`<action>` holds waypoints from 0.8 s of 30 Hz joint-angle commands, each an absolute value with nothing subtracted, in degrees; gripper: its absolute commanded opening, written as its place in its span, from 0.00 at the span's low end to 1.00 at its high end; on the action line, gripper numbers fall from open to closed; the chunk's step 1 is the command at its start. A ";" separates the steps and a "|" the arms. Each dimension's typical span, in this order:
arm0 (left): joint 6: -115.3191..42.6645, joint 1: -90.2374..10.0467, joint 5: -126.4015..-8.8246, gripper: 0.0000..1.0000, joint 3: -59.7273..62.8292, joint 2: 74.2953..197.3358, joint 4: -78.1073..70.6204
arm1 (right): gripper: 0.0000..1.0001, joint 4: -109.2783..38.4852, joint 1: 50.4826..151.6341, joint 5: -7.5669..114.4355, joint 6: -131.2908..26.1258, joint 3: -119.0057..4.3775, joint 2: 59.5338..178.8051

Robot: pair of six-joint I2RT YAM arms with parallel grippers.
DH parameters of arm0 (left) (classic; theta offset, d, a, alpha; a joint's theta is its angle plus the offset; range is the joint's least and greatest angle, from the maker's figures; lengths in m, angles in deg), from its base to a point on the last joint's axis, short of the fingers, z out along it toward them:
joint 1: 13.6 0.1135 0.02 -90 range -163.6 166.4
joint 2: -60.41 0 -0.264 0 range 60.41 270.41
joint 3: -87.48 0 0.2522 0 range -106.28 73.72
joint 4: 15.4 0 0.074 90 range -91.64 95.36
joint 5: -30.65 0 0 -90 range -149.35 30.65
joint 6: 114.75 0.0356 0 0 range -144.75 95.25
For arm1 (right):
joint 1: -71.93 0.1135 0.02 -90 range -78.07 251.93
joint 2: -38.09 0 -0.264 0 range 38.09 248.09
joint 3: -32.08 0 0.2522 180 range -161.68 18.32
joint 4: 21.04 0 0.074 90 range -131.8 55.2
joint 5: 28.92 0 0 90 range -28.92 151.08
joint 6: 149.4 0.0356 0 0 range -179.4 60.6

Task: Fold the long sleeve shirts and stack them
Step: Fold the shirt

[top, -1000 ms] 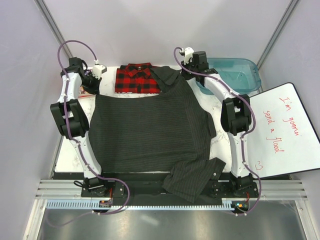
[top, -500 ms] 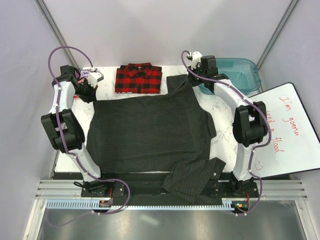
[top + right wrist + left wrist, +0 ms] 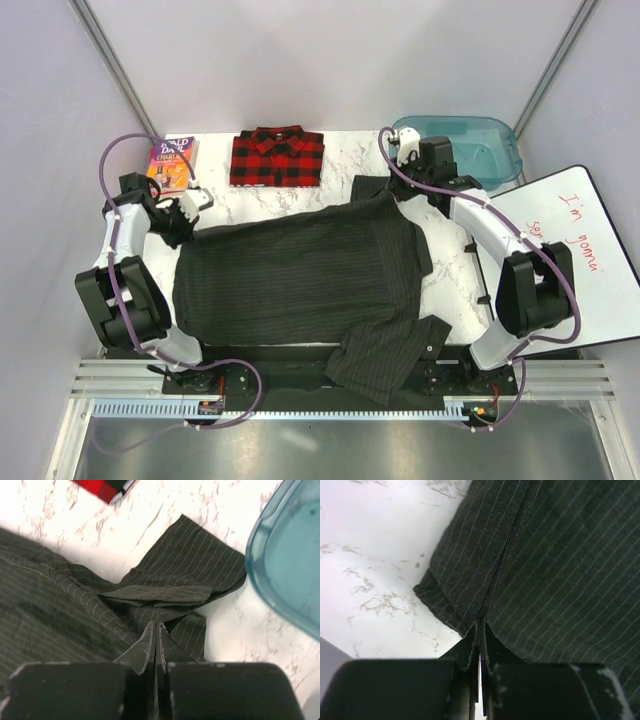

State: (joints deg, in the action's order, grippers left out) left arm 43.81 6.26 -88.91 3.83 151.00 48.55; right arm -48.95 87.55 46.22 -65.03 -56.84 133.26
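Observation:
The dark charcoal pinstriped long sleeve shirt (image 3: 300, 280) lies spread over the middle of the marble table (image 3: 225, 200). One sleeve (image 3: 385, 360) drapes over the near edge. My left gripper (image 3: 187, 218) is shut on the shirt's far left corner (image 3: 470, 580), with cloth pinched between its jaws (image 3: 480, 632). At the far right corner my right gripper (image 3: 402, 192) is shut on bunched cloth (image 3: 165, 595), the fabric pinched between its jaws (image 3: 156, 632). The red-and-black plaid shirt (image 3: 277, 158) lies folded at the back centre, apart from both grippers.
A colourful paperback book (image 3: 172, 160) lies at the back left corner. A teal plastic bin (image 3: 470, 150) stands at the back right, its rim (image 3: 280, 570) close to my right gripper. A whiteboard with red writing (image 3: 585, 255) leans at the right.
Both grippers have drawn the dark shirt's far edge toward the near side, off the plaid shirt. The book has come into view. Both arms have swung outward.

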 commanded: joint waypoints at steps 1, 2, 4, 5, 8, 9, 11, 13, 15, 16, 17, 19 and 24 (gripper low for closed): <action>50.92 7.06 -88.19 0.02 8.15 146.90 44.95 | 0.00 -49.30 87.57 44.47 -67.04 -51.12 128.01; 51.19 7.15 -88.01 0.02 9.37 146.81 44.59 | 0.00 -49.48 87.58 44.29 -67.30 -49.63 127.91; 51.80 7.23 -87.48 0.02 10.08 147.07 44.07 | 0.00 -50.26 87.84 43.50 -68.27 -48.57 128.35; 51.98 7.23 -87.22 0.02 10.78 147.24 43.89 | 0.00 -50.62 88.01 43.32 -68.45 -47.69 128.61; 52.16 7.23 -85.64 0.02 11.75 148.56 42.66 | 0.00 -51.68 88.63 42.53 -70.03 -45.85 129.93; 52.16 7.32 -85.11 0.02 11.93 148.82 42.57 | 0.00 -51.94 89.07 42.53 -70.47 -45.23 130.02; 52.42 7.24 -84.93 0.02 12.54 149.27 42.39 | 0.00 -52.38 89.42 42.79 -71.70 -43.92 130.55; 53.29 7.24 -85.02 0.02 13.59 149.18 42.48 | 0.00 -53.25 89.86 43.14 -72.66 -43.64 131.69; 53.56 7.23 -84.75 0.02 14.04 149.44 42.48 | 0.00 -53.96 90.30 43.76 -73.72 -43.82 133.17; 53.04 7.23 -84.67 0.02 14.04 149.70 42.39 | 0.00 -54.66 90.47 43.93 -73.98 -44.17 133.80; 52.69 7.23 -84.40 0.02 13.87 150.58 42.39 | 0.00 -54.93 90.65 44.20 -74.25 -44.69 134.41; 51.98 7.23 -83.52 0.02 13.52 151.46 42.39 | 0.00 -55.63 91.00 44.38 -74.43 -45.66 136.34; 51.81 7.32 -82.99 0.02 12.64 151.20 42.48 | 0.00 -59.22 91.00 44.29 -74.78 -51.98 138.11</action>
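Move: Each hand holds a pinch of the black shirt's raised far edge. The left hand's laying spot on the shirt body is some 4 cm back, 1 cm left and 7 cm below; the book lies about 25 cm ahead and 6 cm left. The right hand's spot is about 9 cm back, straight in line and 14 cm down; the far sleeve is some 8 cm ahead and 6 cm left, the teal bin 18 cm ahead and 18 cm right. Down and back towards the robot, both hands carry the pinched edge onto the shirt body. The right sinks some 13 cm while drawing back about 8, its fingers tipping about 20 degrees farther down; the left sinks about 5 cm and draws back about half that. Both grips stay shut on the cloth, the backward pull fading as the lowering goes on. ##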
